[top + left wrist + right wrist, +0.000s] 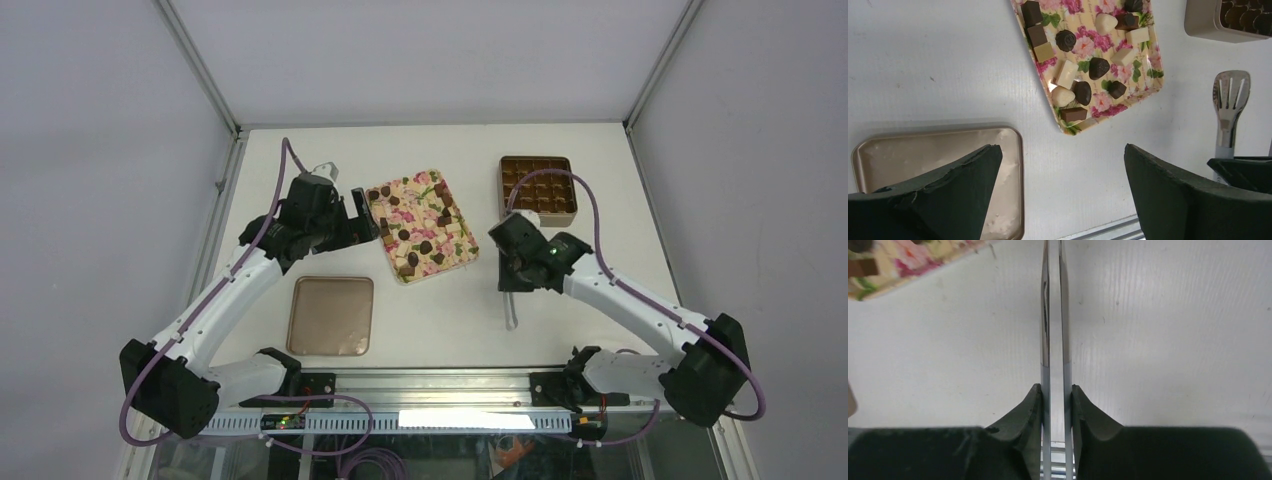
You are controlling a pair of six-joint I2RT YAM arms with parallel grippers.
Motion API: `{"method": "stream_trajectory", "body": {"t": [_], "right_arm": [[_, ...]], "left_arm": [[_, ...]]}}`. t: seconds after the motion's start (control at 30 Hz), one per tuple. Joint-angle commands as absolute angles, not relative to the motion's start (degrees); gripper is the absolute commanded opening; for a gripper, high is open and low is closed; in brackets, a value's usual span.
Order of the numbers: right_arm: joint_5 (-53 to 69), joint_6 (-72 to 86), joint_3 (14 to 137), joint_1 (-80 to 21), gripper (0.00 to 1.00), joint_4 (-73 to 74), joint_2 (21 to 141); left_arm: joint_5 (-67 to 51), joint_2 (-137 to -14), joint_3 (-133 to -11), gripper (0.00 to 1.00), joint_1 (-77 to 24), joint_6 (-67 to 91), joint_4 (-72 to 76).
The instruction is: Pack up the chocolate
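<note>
The chocolate [425,246] lies as several dark pieces among pale ones on a floral tray [452,258]; the left wrist view shows the chocolate [1098,67] close up on that tray [1103,102]. My left gripper [365,215] hovers at the tray's left edge, and in its own view it [1060,150] is open and holds nothing. My right gripper [515,268] is shut on metal tongs [511,310] to the right of the tray. In the right wrist view the two blades of the tongs [1064,315] run between the fingers of the right gripper [1055,387].
A brown box with grid compartments [538,188] stands at the back right, its corner also in the left wrist view [1205,25]. A flat tan lid [331,315] lies front left. The slotted head of the tongs [1230,95] is held above the white table.
</note>
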State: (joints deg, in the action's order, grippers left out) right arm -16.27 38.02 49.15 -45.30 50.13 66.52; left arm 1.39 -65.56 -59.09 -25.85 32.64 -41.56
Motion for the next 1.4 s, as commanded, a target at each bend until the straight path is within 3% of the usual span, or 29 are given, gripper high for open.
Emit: {"method": "stream_trajectory", "body": {"t": [0.0,0.3,1.37], "right_arm": [[-4.39,24.73,61.58,-41.34,0.19,58.38,70.00],[4.11,20.33,77.92,-41.14,0.23,65.76,85.27],[0.45,25.90,88.22,-42.78,0.46,63.79,100.03]], "left_arm": [[1.00,-65.27,-61.97,0.99,-26.02,32.77,-39.39],[1.99,-65.39,-63.48,0.99,-26.02,31.75,-42.31],[-1.27,-68.14,-64.77,0.99,-26.02,29.70,-43.74]]}}
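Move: The right hand already holds the tongs. A white chocolate near the floral tray's right edge lies about 11 cm ahead, 12 cm to its left and 8 cm below. A dark chocolate sits on the tray some 3 cm nearer the base than the white one. The empty chocolate box is roughly 20 cm ahead of the hand and 6 cm to its right. From the idle left hand the white chocolate is about 14 cm right, 2 cm ahead and 16 cm down. Keeping its grip on the tongs, the right hand carries them about 9 cm left and 4 cm forward to the floral tray's near right part, first rising some 5 cm, then sinking about 3. On the way it tips the tong ends down by roughly 20 degrees and turns a little counter-clockwise, while the fingers ease open to let the tongs spread. ##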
